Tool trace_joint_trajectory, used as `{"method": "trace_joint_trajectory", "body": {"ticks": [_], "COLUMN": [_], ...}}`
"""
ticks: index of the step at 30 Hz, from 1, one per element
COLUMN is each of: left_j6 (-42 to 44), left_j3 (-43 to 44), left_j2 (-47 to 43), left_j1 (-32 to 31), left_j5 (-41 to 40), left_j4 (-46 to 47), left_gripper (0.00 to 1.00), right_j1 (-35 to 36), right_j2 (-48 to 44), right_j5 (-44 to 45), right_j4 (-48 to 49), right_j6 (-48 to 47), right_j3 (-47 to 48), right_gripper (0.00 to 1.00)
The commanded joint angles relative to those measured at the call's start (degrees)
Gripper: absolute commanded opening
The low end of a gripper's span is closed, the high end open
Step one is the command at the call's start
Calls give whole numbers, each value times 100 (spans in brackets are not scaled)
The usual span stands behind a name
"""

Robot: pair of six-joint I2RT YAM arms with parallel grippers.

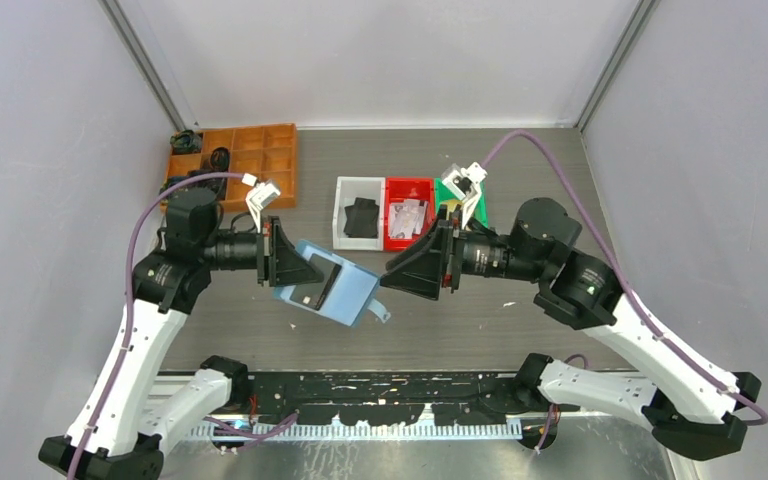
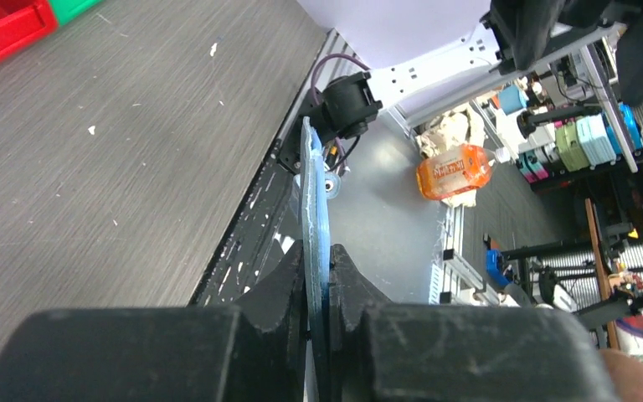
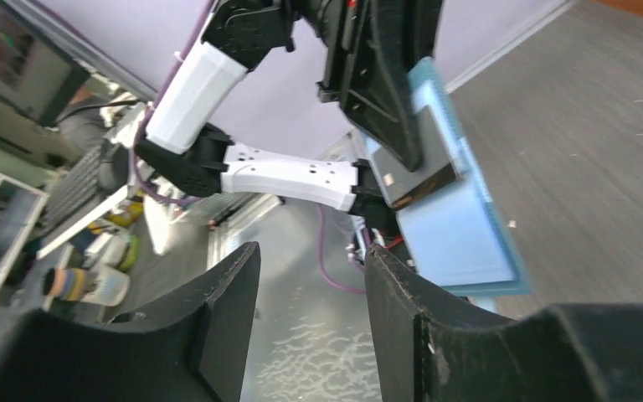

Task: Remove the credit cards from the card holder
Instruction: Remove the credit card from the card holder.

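The card holder (image 1: 352, 295), pale blue inside with a teal rim, hangs open and tilted above the table, and my left gripper (image 1: 310, 272) is shut on its left part. In the left wrist view the card holder (image 2: 313, 197) is edge-on, pinched between the fingers of the left gripper (image 2: 318, 261). A dark credit card (image 1: 326, 280) sits in an inner pocket, partly under the left fingers. My right gripper (image 1: 392, 277) is open just right of the holder, nothing between its fingers. From the right wrist, the card holder (image 3: 460, 234) and dark card (image 3: 423, 177) lie beyond the open right gripper (image 3: 311, 253).
Behind the grippers stand a white bin (image 1: 341, 215) with a dark item, a red bin (image 1: 408, 186) with pale flat pieces, and a green bin (image 1: 447, 194) partly hidden by the right arm. A wooden compartment tray (image 1: 260, 150) sits at the back left.
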Motion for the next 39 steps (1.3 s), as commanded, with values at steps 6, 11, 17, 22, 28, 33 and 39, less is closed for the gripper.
{"method": "trace_joint_trajectory", "body": {"ticks": [6,11,17,22,28,33,39], "left_j6": [-823,-1165,-1613,-1758,-2084,-2203,-2252], "left_j3": [292,238,135,90,72,14,-66], "left_j2": [-43,-132,-194,-238,-259,-276,-307], "left_j1": [78,80,77,78,73,78,77], "left_j5": [-226,-103,73,119,235,358,513], "left_j4": [771,1098,1494,1614,1878,1961,2024], "left_gripper": [2,2,2,2,2,2,15], "right_j1": [142,153,152,153,153,152,153], "right_j2": [589,872,1152,1316,1398,1506,1564], "right_j5": [-556,-569,-619,-686,-629,-659,-633], "right_j4": [2656,3116,3532,3858,3941,4469,4844], "right_j6": [1802,2011,2191,2337,2367,2643,2906], "right_j3": [-1212,-1357,-1449,-1455,-1435,-1476,-1563], "right_gripper": [53,52,52,50,48,38,26]}}
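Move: The left hand grips the card holder, whose middle is about 2 cm to the right, 1 cm back and 1 cm below that hand. From the open right hand, the dark card in the holder is about 10 cm left, 1 cm ahead and 8 cm lower, with the holder's middle 2 cm to the right of the card. On the table, roughly 38 cm below the right hand and 22 cm ahead, are the white box, 5 cm left, and the red box, 4 cm right. Leftward and down goes the right hand, some 9 cm left and at first 8 cm down, then back up about 4 cm, onto the card holder, rolling about 20 degrees. Its half-open fingers begin closing late, still apart, around the holder and the dark card. The left keeps its pinch, shifts forward slightly, then lifts the holder about 5 cm, fingertips tipping up. ##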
